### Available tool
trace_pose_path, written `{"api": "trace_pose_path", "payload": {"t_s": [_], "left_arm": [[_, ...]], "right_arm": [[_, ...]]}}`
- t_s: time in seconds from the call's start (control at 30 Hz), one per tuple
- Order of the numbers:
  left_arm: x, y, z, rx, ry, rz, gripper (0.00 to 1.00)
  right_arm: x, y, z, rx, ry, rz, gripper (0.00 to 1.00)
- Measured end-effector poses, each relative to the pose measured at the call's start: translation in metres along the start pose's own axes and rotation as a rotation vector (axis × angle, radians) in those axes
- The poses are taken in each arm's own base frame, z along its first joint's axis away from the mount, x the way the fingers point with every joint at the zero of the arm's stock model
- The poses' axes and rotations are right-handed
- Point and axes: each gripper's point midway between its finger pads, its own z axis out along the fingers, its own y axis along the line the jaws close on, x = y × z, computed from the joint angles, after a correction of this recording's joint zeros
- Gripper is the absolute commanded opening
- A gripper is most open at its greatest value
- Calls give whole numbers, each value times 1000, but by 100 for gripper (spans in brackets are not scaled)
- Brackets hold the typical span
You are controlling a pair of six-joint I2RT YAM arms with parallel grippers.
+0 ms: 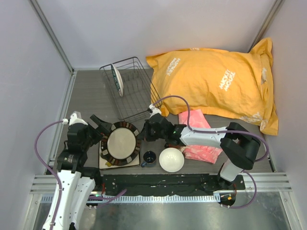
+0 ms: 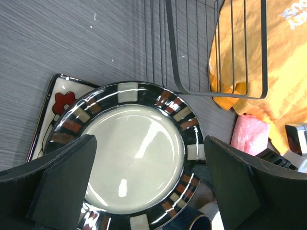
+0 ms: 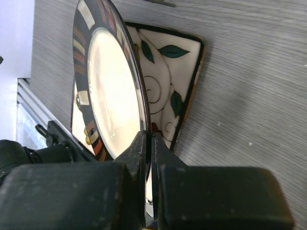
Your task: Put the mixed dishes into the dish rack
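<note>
A white plate with a dark patterned rim [image 1: 121, 143] is held above a square dark-edged tray [image 1: 106, 162] near the front of the table. My right gripper [image 1: 144, 132] is shut on the plate's right rim; the right wrist view shows the plate [image 3: 110, 91] pinched between the fingertips, above the tray [image 3: 172, 81]. My left gripper [image 1: 99, 131] stands open at the plate's left side, touching nothing. Its fingers [image 2: 67, 177] flank the plate [image 2: 134, 153]. The dish rack [image 1: 130, 91] stands behind, with another plate [image 1: 117, 79] on edge inside. A small dark-blue cup [image 1: 149, 158] and a white bowl [image 1: 171, 159] sit right of the tray.
A big yellow bag [image 1: 216, 84] fills the back right, against the rack's right side. A pink cloth [image 1: 196, 136] lies under my right arm. Grey walls close in the left, back and right; a metal rail runs along the near edge.
</note>
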Motion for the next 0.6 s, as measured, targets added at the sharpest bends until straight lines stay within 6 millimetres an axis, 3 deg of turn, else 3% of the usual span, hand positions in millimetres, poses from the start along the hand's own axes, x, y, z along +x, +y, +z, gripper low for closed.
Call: {"api": "trace_pose_path", "payload": {"t_s": [0.2,0.37,0.6], "left_arm": [[2,2,2,-5,4,0,100],[-4,3,2,-23,-15,9,100],[-25,-14,-2,16,-71,12,100]], "right_arm": [[-2,-6,-9,19,3,-3,1],[-11,-6,-38,18,-14,-13,1],[-33,-5,-68,-20,-49,-1,1]]}}
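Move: The right hand already holds the striped plate by its edge. The dish rack's middle lies about 22 cm ahead of it, 5 cm left and 4 cm below. The floral tray is some 7 cm back and 10 cm left, the dark mug 11 cm back and 4 cm right, the orange mug level and 16 cm right. From the left hand the rack is about 20 cm ahead, 12 cm right, 11 cm lower. The right hand carries the pinched striped plate right and up, some 5 cm each; the left rises slightly. ##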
